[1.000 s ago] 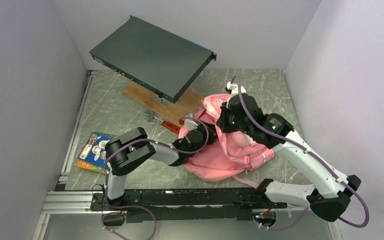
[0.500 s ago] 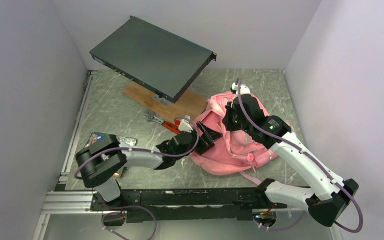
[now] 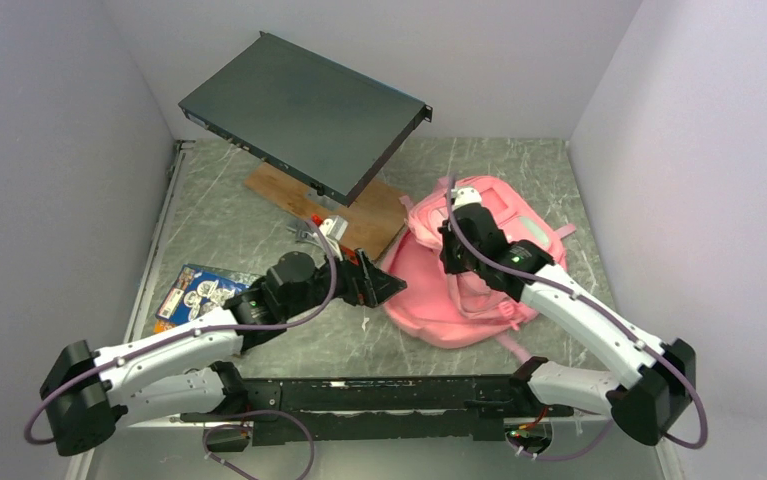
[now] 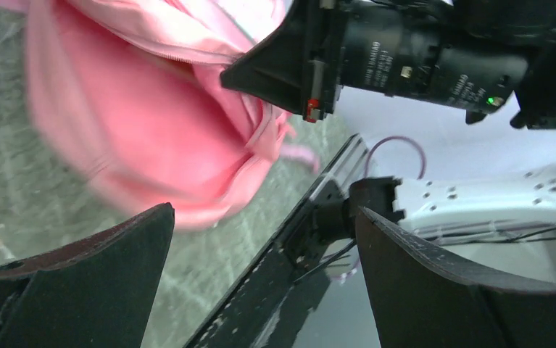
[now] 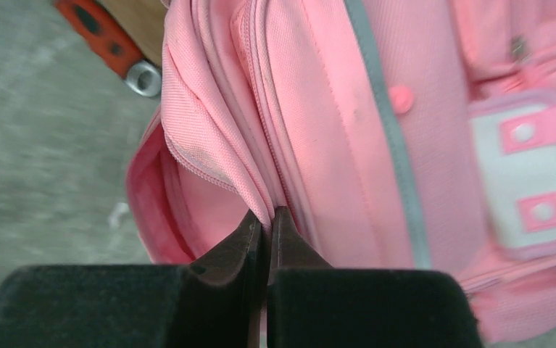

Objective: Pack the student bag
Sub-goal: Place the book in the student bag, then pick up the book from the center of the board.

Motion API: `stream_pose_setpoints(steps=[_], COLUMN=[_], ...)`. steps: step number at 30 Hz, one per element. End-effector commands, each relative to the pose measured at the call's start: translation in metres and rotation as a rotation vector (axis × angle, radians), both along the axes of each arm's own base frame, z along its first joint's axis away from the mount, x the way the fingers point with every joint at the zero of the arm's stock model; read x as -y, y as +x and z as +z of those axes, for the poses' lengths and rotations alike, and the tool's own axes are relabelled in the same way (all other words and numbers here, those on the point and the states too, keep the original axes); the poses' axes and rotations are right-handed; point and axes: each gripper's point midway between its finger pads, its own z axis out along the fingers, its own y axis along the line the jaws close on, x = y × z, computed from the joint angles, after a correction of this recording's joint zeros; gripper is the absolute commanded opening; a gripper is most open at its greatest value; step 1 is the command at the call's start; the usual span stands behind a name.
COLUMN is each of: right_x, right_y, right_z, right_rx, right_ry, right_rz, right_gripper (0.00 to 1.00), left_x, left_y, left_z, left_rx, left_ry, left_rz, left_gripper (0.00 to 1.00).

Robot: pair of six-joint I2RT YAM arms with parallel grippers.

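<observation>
The student bag (image 3: 479,290) is a pink backpack lying on the marble table right of centre, its main pocket gaping toward the left. My right gripper (image 3: 449,262) is shut on the upper fabric lip of that opening (image 5: 217,167). In the right wrist view its fingertips (image 5: 253,221) pinch the zip edge, and the bag's white patch (image 5: 507,181) shows at the right. My left gripper (image 3: 391,285) stands wide open just left of the bag, holding nothing. The left wrist view shows the bag (image 4: 151,123) blurred beyond its fingers (image 4: 101,275).
A flat black device (image 3: 304,115) hangs raised over a wooden board (image 3: 369,215) at the back. An orange-handled wrench (image 5: 97,29) lies by the board. A colourful booklet (image 3: 194,295) lies at the left. A black rail (image 3: 359,392) runs along the front edge.
My left gripper opened, let go of the bag and drew back to the left. The right gripper, still shut on the bag's lip, shifted as the bag settled flatter.
</observation>
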Motion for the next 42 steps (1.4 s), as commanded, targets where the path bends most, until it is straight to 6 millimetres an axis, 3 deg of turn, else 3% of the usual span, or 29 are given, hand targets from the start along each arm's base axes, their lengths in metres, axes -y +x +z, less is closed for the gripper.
stream_pose_setpoints(steps=[1, 5, 8, 9, 13, 15, 17, 20, 22, 26, 28, 31, 37, 42], right_x=[0.022, 0.029, 0.031, 0.026, 0.002, -0.013, -0.028, -0.056, -0.093, -0.176, -0.203, -0.236, -0.312, -0.35], right_y=[0.013, 0.02, 0.014, 0.009, -0.011, -0.017, -0.022, -0.024, -0.029, -0.05, -0.061, -0.064, -0.071, -0.062], right_z=[-0.013, -0.001, 0.0, -0.001, 0.006, 0.024, 0.043, 0.062, 0.063, 0.056, 0.065, 0.069, 0.029, -0.002], right_rx=[0.028, 0.032, 0.007, -0.004, -0.009, 0.04, 0.087, 0.12, 0.082, -0.024, -0.018, -0.059, -0.29, -0.433], right_ry=[-0.083, -0.156, -0.188, -0.172, -0.079, -0.041, -0.026, 0.01, 0.147, 0.666, 0.898, 1.091, 1.177, 1.282], right_rz=[-0.077, -0.089, -0.06, -0.026, 0.089, 0.138, 0.165, 0.176, 0.204, 0.292, 0.303, 0.297, 0.298, 0.24], right_gripper=[0.0, 0.0, 0.03, 0.1, 0.66, 0.81, 0.89, 0.92, 0.93, 0.94, 0.95, 0.96, 0.96, 0.9], left_x=[-0.015, -0.015, -0.03, -0.039, -0.079, -0.105, -0.128, -0.161, -0.18, -0.21, -0.219, -0.227, -0.242, -0.251], left_y=[-0.018, -0.021, -0.015, -0.011, 0.005, 0.013, 0.015, 0.012, 0.005, -0.008, -0.013, -0.022, -0.037, -0.048], left_z=[-0.048, -0.029, -0.009, -0.01, -0.004, 0.001, 0.008, 0.026, 0.043, 0.065, 0.07, 0.075, 0.084, 0.092], left_rx=[-0.027, -0.003, 0.071, 0.08, 0.129, 0.163, 0.209, 0.28, 0.316, 0.356, 0.359, 0.354, 0.365, 0.375], left_ry=[0.234, 0.088, 0.056, 0.094, 0.274, 0.364, 0.423, 0.451, 0.43, 0.363, 0.337, 0.303, 0.288, 0.268], left_rz=[-0.117, -0.096, -0.028, 0.003, 0.135, 0.224, 0.285, 0.367, 0.41, 0.483, 0.504, 0.503, 0.497, 0.482], left_gripper=[1.0, 1.0, 1.0, 1.0, 1.0, 1.0, 1.0, 1.0, 1.0, 1.0, 1.0, 1.0, 1.0, 1.0])
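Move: The blue book on the stack lies some 37 cm to the left hand's left, about 7 cm back and 21 cm below; the red-handled wrench is about 13 cm left, 7 cm ahead and 23 cm down. From the right hand, whose fingers still pinch the bag's flap, that book is roughly 48 cm left, 9 cm back and 14 cm lower, while the bag's middle lies about 8 cm right, level fore-and-aft, and 10 cm below. The bag's flap is first lowered about 4 cm in the right fingers, which then open, let go and swing over 30 cm left and somewhat back towards the books, the wrist rolling some 60 degrees until the fingers point left. The empty left hand, still wide open, dips about 5 cm, then sweeps left towards the blue book and climbs, ending higher than it began, turning counter-clockwise. ##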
